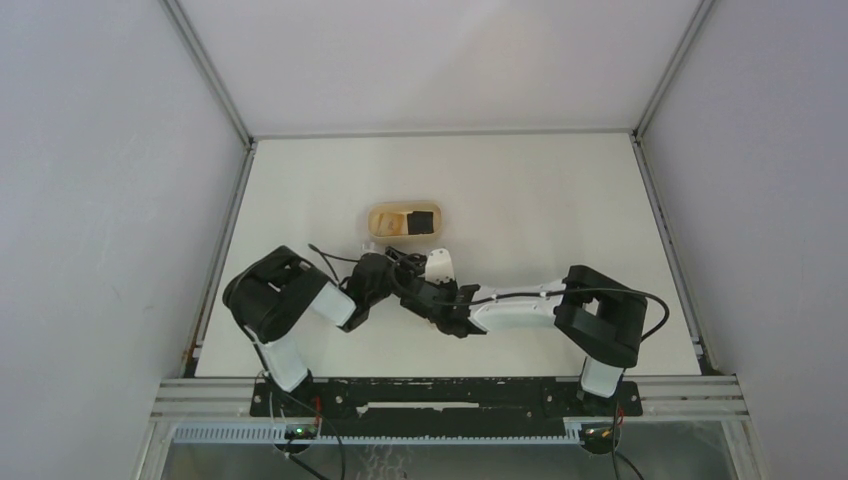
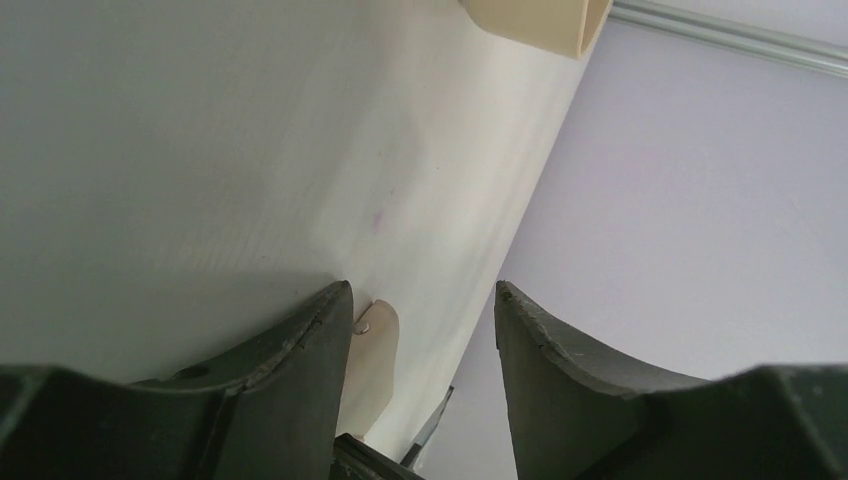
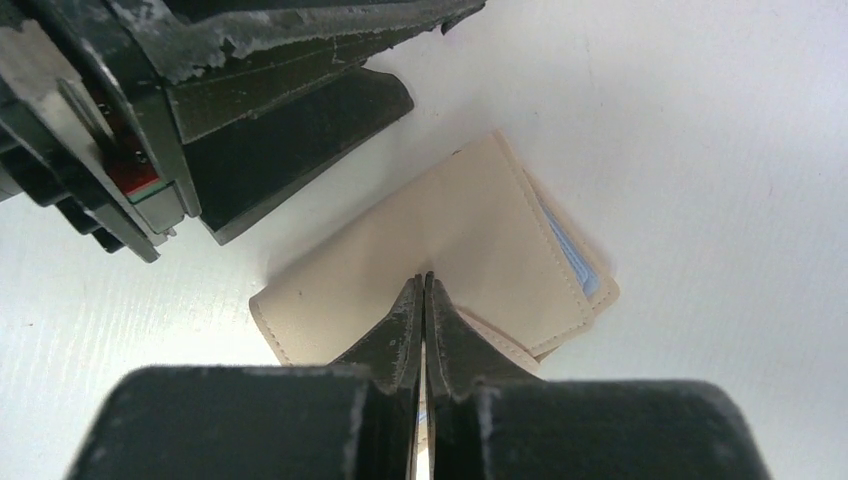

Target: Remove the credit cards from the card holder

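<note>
The tan card holder (image 3: 470, 235) lies folded on the white table, a blue card edge (image 3: 578, 262) peeking from its right side. My right gripper (image 3: 427, 278) is shut, its tips resting on top of the holder's upper flap. My left gripper (image 2: 422, 290) is open just beside it. The holder's tab (image 2: 378, 345) with its small dot lies against the inner face of the left finger. In the top view both grippers meet mid-table, left gripper (image 1: 402, 270) and right gripper (image 1: 445, 300), with a white part of my arm (image 1: 438, 265) showing beside them.
An oval light-wood tray (image 1: 376, 232) stands just behind the grippers, with a dark card (image 1: 423, 220) lying in it. The left gripper's dark fingers (image 3: 300, 130) hang close over the holder's far corner. White walls enclose the table on three sides.
</note>
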Robot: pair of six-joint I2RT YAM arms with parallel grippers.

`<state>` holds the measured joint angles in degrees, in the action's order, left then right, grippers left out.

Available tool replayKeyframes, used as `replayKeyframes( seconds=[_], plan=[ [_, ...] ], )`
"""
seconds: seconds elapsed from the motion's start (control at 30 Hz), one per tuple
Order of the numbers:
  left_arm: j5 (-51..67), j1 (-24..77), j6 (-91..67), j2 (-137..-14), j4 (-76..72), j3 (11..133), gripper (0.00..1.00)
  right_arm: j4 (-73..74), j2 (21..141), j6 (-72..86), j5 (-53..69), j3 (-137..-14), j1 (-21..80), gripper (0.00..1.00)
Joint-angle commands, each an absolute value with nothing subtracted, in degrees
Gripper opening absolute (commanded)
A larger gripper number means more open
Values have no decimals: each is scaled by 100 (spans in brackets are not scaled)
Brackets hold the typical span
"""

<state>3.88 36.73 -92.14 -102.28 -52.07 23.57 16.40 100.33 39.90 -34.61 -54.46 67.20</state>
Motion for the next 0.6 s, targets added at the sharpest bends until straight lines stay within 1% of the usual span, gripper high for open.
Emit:
replayKeyframes(
  seconds=[0.0,0.1,0.3,0.43,0.57],
  plan=[
    [24,3670,-8959,-9866,-4900,2162,60,2324,10656,4030,-2539,-5334,6754,9],
    [18,3679,-8910,-9690,-4788,2111,60,2325,10761,4005,-2470,-5395,6735,18],
    [-180,3682,-8831,-9438,-4627,2046,60,2282,10761,3954,-2340,-5389,6702,32],
    [-215,3678,-8796,-9328,-4614,1966,60,2100,10524,3931,-2307,-5177,6721,53],
    [-253,3675,-8777,-9251,-4614,1896,60,2002,10266,3896,-2278,-5036,6699,61]
  ],
)
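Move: The folded card holder lies almost directly under the right hand's shut fingertips, its middle level with them and roughly 1 cm below, with the button end of the strap at the tips. The left hand's open fingertips stand about 7 cm ahead of the right hand, 1 cm left and 2 cm higher. The beige tray is some 16 cm ahead of the right hand and 6 cm left, at about its height. From the left hand the card holder lies about 7 cm back, 1 cm right and 3 cm below. Staying low over the card holder, the right hand spreads its shut fingers to a bit over half open around the button end of the strap, then eases right about 1.5 cm, with hardly any wrist turn. Meanwhile the left hand, still open ahead of the holder, shifts some 2 cm left and slightly back, rolling about 5 degrees. ##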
